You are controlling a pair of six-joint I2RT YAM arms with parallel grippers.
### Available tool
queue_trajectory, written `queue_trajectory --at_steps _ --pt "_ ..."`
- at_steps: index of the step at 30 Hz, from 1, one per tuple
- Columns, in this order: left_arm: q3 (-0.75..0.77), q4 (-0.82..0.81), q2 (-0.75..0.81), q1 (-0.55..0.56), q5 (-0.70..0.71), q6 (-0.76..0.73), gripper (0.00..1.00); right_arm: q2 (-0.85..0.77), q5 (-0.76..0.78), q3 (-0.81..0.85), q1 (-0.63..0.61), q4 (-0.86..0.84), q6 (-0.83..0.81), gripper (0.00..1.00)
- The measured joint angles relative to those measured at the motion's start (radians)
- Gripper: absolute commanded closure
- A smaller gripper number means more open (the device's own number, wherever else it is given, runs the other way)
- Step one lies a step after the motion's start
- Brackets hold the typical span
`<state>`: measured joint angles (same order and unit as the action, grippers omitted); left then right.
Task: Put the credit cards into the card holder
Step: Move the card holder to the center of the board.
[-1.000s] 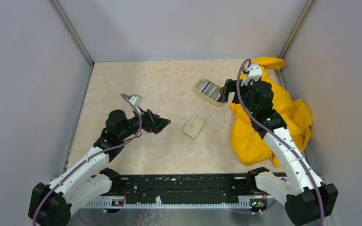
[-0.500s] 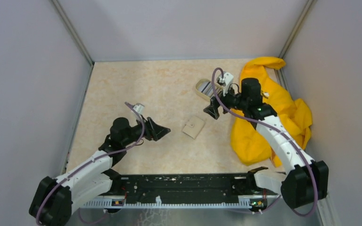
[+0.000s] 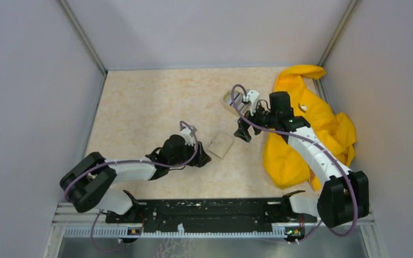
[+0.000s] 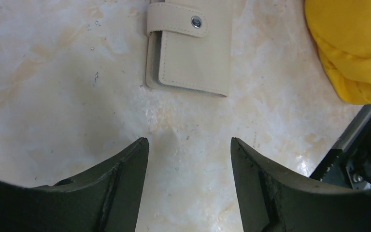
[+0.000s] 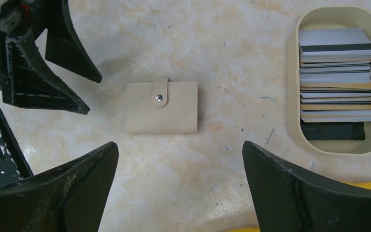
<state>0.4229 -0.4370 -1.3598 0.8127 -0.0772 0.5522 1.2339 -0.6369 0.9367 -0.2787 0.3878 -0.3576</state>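
Observation:
The tan card holder [image 3: 221, 145] lies shut and snapped on the table's middle; it also shows in the left wrist view [image 4: 189, 48] and the right wrist view [image 5: 162, 107]. The credit cards [image 5: 337, 77] are stacked in an oval beige dish [image 5: 292, 72] at the back, partly hidden by the right arm in the top view [image 3: 236, 100]. My left gripper [image 3: 203, 159] is open and empty, low, just left of the holder; in its wrist view [image 4: 190, 145] its tips point at the holder. My right gripper [image 3: 242, 133] is open and empty, above the table between holder and dish [image 5: 179, 150].
A big yellow cloth [image 3: 322, 126] lies crumpled at the right under the right arm. It shows at the edge of the left wrist view [image 4: 352, 48]. Grey walls close the table on three sides. The black rail [image 3: 209, 212] runs along the near edge.
My left gripper has swung right and down to just left of the card holder. My right gripper has come away from the dish toward the holder.

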Motion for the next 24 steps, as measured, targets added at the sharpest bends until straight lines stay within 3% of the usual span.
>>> queue_trajectory --at_steps 7,13,18,22,24 --pt "0.130 -0.018 -0.212 0.000 -0.003 -0.026 0.37 0.019 0.027 -0.001 0.000 0.005 -0.021 0.02" --pt "0.275 0.084 -0.301 0.000 0.071 -0.007 0.40 0.019 0.034 -0.013 0.000 0.003 -0.027 0.02" --pt "0.352 0.150 -0.352 0.000 0.097 -0.055 0.56 0.021 0.034 -0.014 0.000 0.003 -0.031 0.02" --pt "0.410 0.192 -0.388 0.000 0.097 -0.094 0.78 0.028 0.033 -0.014 -0.001 0.003 -0.034 0.02" --pt "0.423 0.196 -0.394 0.000 0.096 -0.101 0.83 0.033 0.034 -0.014 -0.002 0.002 -0.035 0.02"
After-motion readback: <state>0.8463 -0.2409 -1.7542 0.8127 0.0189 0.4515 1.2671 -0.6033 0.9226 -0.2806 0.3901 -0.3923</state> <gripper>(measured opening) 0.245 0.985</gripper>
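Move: The card holder's middle lies about 7 cm ahead of the left hand, 8 cm to its right and 4 cm below. The card tray is roughly 20 cm farther out than the holder and 8 cm to its right; the yellow cloth's middle is some 35 cm right of it and 7 cm farther out. From the idle right hand, the holder is about 8 cm left, 1 cm ahead and 15 cm below. Left hand sweeps about 8 cm forward and right, sinking slightly, fingers narrowing around the holder's near-left corner, pushing it. ##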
